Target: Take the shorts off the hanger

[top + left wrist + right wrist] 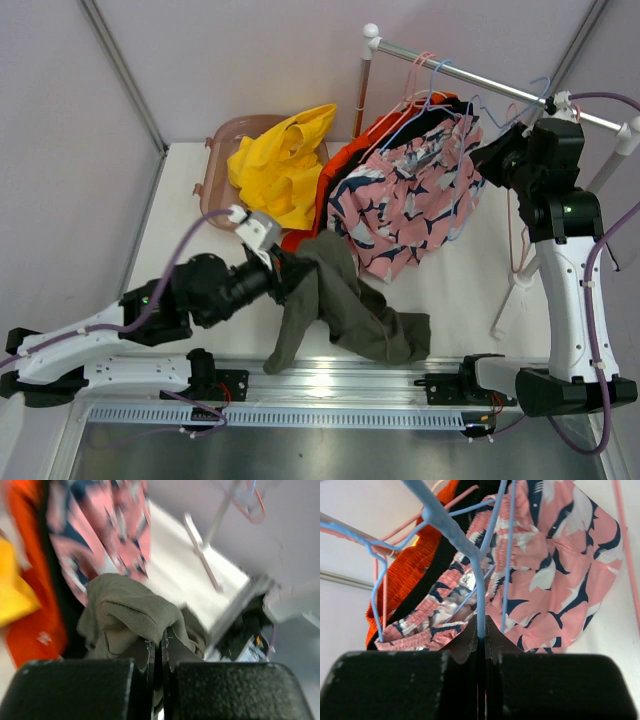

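Note:
My left gripper (pixel 284 272) is shut on a fold of the dark olive-green shorts (pixel 350 310), which trail over the table toward its near edge. In the left wrist view the olive cloth (pixel 132 607) bunches at the closed fingertips of the left gripper (pixel 159 645). My right gripper (pixel 481 630) is shut on the wire of an empty blue hanger (pixel 479 575). The pink navy-and-white shorts (pixel 560 580) hang from the rack (pixel 415 200), with black shorts (pixel 437 565) and orange shorts (pixel 345 170) behind. Yellow shorts (pixel 280 165) lie in the basket.
A pinkish-brown basket (pixel 212 170) sits at the table's back left. The clothes rod (pixel 480 78) runs across the back right, with its white foot (pixel 515 290) on the table. Empty pink hangers (pixel 518 230) dangle by the right arm. A metal rail (pixel 330 385) lines the near edge.

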Motion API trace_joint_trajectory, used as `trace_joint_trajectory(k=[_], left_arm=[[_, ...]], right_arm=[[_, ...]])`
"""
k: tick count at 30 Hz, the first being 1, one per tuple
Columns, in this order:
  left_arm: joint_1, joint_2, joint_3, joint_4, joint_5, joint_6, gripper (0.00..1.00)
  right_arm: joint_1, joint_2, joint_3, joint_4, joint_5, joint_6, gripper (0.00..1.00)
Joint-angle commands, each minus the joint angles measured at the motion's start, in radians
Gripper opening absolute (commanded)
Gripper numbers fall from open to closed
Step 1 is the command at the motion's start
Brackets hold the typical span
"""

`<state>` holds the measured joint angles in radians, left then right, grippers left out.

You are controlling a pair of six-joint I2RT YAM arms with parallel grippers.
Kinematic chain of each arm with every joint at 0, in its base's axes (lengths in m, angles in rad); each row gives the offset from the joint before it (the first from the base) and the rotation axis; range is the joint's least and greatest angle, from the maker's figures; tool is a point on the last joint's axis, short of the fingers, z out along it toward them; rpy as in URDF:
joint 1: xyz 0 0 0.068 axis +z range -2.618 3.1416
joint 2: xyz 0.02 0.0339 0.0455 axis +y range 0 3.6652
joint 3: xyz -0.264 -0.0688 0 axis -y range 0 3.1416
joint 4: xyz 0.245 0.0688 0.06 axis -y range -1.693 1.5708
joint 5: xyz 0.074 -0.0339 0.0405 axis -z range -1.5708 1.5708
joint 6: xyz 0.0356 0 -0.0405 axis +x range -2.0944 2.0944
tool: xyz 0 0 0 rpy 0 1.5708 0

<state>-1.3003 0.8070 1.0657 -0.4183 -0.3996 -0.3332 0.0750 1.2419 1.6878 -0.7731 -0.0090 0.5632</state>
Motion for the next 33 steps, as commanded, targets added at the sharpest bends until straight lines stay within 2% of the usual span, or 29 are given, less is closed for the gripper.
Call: trace_joint_trajectory(k=[1,6,9,10,12,13,14,15,16,17,18,19,20,21,23,24,27,30,33], left_arm=[[0.012,0.007,0.195,-0.002,-0.154,0.149,0.00],[0.104,0.079,0.406,-0.019,-0.144,0.267,0.00],[0.209,0.152,0.551,-0.045,-0.093,0.319,0.00],[0.264,0.173,0.580,-0.051,-0.075,0.330,0.00],[0.324,0.251,0.731,-0.074,-0.052,0.390,0.00],[0.402,0.283,0.773,-0.089,-0.032,0.398,0.00],[0.445,0.355,0.930,-0.108,0.023,0.401,0.00],[0.491,0.398,0.983,-0.153,0.054,0.398,0.00],[0.580,0.440,1.038,-0.174,0.086,0.392,0.00],[0.617,0.483,1.198,-0.189,0.138,0.388,0.00],[0.686,0.567,1.247,-0.213,0.160,0.384,0.00],[0.722,0.605,1.284,-0.218,0.180,0.379,0.00],[0.754,0.644,1.391,-0.218,0.227,0.364,0.00],[0.821,0.709,1.415,-0.215,0.251,0.355,0.00],[0.887,0.759,1.445,-0.156,0.281,0.307,0.00],[0.970,0.797,1.438,-0.122,0.353,0.277,0.00],[1.108,0.889,1.432,-0.018,0.487,0.128,0.00],[1.141,1.037,1.415,0.033,0.495,0.097,0.00],[1.141,1.133,1.314,0.082,0.473,0.118,0.00]], right_arm=[[-0.011,-0.051,-0.069,0.031,-0.037,0.009,0.01],[-0.018,-0.102,-0.117,0.035,-0.043,0.003,0.03],[-0.030,-0.120,-0.132,0.032,-0.052,-0.009,0.10],[-0.038,-0.125,-0.140,0.032,-0.062,-0.011,0.16],[-0.046,-0.140,-0.152,0.040,-0.068,-0.016,0.22],[-0.055,-0.145,-0.163,0.041,-0.077,-0.017,0.34],[-0.057,-0.148,-0.169,0.046,-0.081,-0.020,0.41],[-0.063,-0.157,-0.175,0.047,-0.085,-0.020,0.47],[-0.064,-0.160,-0.181,0.047,-0.086,-0.020,0.58],[-0.066,-0.167,-0.198,0.054,-0.091,-0.022,0.66],[-0.064,-0.176,-0.206,0.057,-0.091,-0.020,0.81],[-0.066,-0.179,-0.215,0.060,-0.094,-0.019,0.87],[-0.066,-0.185,-0.233,0.064,-0.098,-0.019,0.93],[-0.092,-0.194,-0.243,0.067,-0.103,-0.017,0.99],[-0.096,-0.206,-0.276,0.074,-0.109,-0.013,0.99],[-0.096,-0.216,-0.289,0.078,-0.120,-0.005,0.99],[-0.096,-0.259,-0.345,0.092,-0.135,0.000,1.00],[-0.096,-0.292,-0.362,0.065,-0.125,-0.017,0.99],[-0.096,-0.326,-0.334,0.035,-0.094,-0.031,0.99]])
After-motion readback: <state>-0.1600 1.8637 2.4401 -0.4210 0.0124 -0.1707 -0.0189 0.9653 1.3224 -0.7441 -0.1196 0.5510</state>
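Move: The basket the left hand is bound for with the green shorts lies about 49 cm ahead, 13 cm to its left and 32 cm below; the yellow shorts in it are some 50 cm ahead, 7 cm left, 27 cm down. The pink shorts hang about 24 cm ahead, 21 cm right, 7 cm lower. From the right hand, the rail where its blue hanger hooks on is some 7 cm ahead, 11 cm right, 8 cm up; the pink shorts 2 cm ahead, 12 cm left, 13 cm down. Up and forward in a fast arc, the left hand carries the still-pinched green shorts towards the basket, nearly 40 cm forward and 17 cm left, climbing 30 cm and then sinking 10, while turning some 40 degrees counter-clockwise and tipping its fingers up. The right hand eases back and down about 6 cm each, opens wide midway and lets go of the blue hanger. ##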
